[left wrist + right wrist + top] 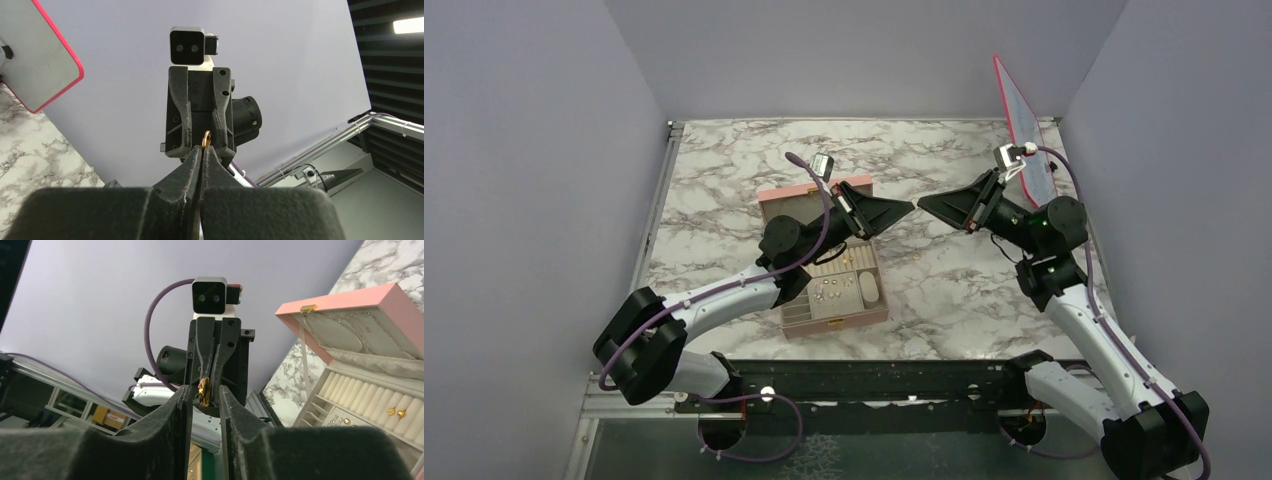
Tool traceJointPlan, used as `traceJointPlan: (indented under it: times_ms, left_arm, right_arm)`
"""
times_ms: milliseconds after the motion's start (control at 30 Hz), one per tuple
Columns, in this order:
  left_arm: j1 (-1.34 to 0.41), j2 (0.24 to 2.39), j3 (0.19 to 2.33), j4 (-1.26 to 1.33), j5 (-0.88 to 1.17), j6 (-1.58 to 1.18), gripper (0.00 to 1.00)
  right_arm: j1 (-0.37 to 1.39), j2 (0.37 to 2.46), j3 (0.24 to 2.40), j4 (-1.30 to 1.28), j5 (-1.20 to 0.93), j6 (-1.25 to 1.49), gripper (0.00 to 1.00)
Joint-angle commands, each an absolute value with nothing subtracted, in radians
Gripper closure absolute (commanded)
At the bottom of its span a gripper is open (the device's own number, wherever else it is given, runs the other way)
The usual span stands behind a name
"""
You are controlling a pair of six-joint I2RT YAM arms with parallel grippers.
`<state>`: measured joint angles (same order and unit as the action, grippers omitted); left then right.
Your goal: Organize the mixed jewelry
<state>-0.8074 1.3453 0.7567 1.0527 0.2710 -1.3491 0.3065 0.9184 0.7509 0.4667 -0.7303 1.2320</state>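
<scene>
My left gripper (909, 207) is raised over the table and shut on a tiny gold ring (206, 138), which pokes out past its fingertips. My right gripper (922, 205) meets it tip to tip. In the right wrist view the ring (203, 390) sits in the gap between the right gripper's (204, 394) fingers, which stand apart on either side of it. More small jewelry (829, 293) lies in the trays of the open pink box (796, 197), and gold studs (395, 412) show in its ring rolls.
The pink box's lid (350, 300) stands open behind its beige trays. A pink-edged flat panel (1024, 125) leans at the back right corner. Grey walls close in the marble table (724, 170) on three sides.
</scene>
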Motion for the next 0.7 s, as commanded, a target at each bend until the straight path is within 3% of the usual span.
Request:
traceJointPlan:
  times_ms: [0, 200, 367, 567, 667]
  left_arm:
    - [-0.814, 1.349, 0.766, 1.068, 0.272, -1.359, 1.0]
    - [-0.814, 1.342, 0.757, 1.069, 0.271, -1.359, 1.0]
    - [-0.814, 1.315, 0.753, 1.069, 0.291, -1.304, 0.97]
    - [-0.812, 1.227, 0.655, 1.018, 0.269, -1.264, 0.47]
    - [-0.811, 1.168, 0.581, 0.963, 0.264, -1.252, 0.33]
  right_arm:
    - [0.305, 0.914, 0.779, 0.451, -0.741, 1.227, 0.74]
    - [0.305, 0.904, 0.769, 0.432, -0.722, 1.224, 0.94]
    - [0.305, 0.903, 0.772, 0.407, -0.708, 1.209, 0.97]
    - [0.305, 0.909, 0.799, 0.301, -0.7, 1.122, 0.99]
    - [0.305, 0.929, 0.832, 0.189, -0.673, 1.043, 0.99]
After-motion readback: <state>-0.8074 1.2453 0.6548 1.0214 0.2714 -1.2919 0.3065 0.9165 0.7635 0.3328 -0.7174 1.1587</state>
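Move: The gold ring is pinched in the left fingertips, barely 1 cm ahead, to the right of and above that hand's point. For the right hand it lies about 1 cm ahead and 1 cm left, level, between the half-open tips. The open jewelry box's tray sits some 13 cm left of the left hand, 2 cm ahead and 34 cm below; its gold pair on the ring roll is roughly 12 cm left, 7 cm ahead and 33 cm below. Close the right gripper fully on the gold ring, holding both hands almost still in mid-air while the left keeps its pinch. Only then open the left fingers past half and draw that gripper away down, to the left and back, about 3 cm, as the closed right one sinks some 2 cm with the ring. ##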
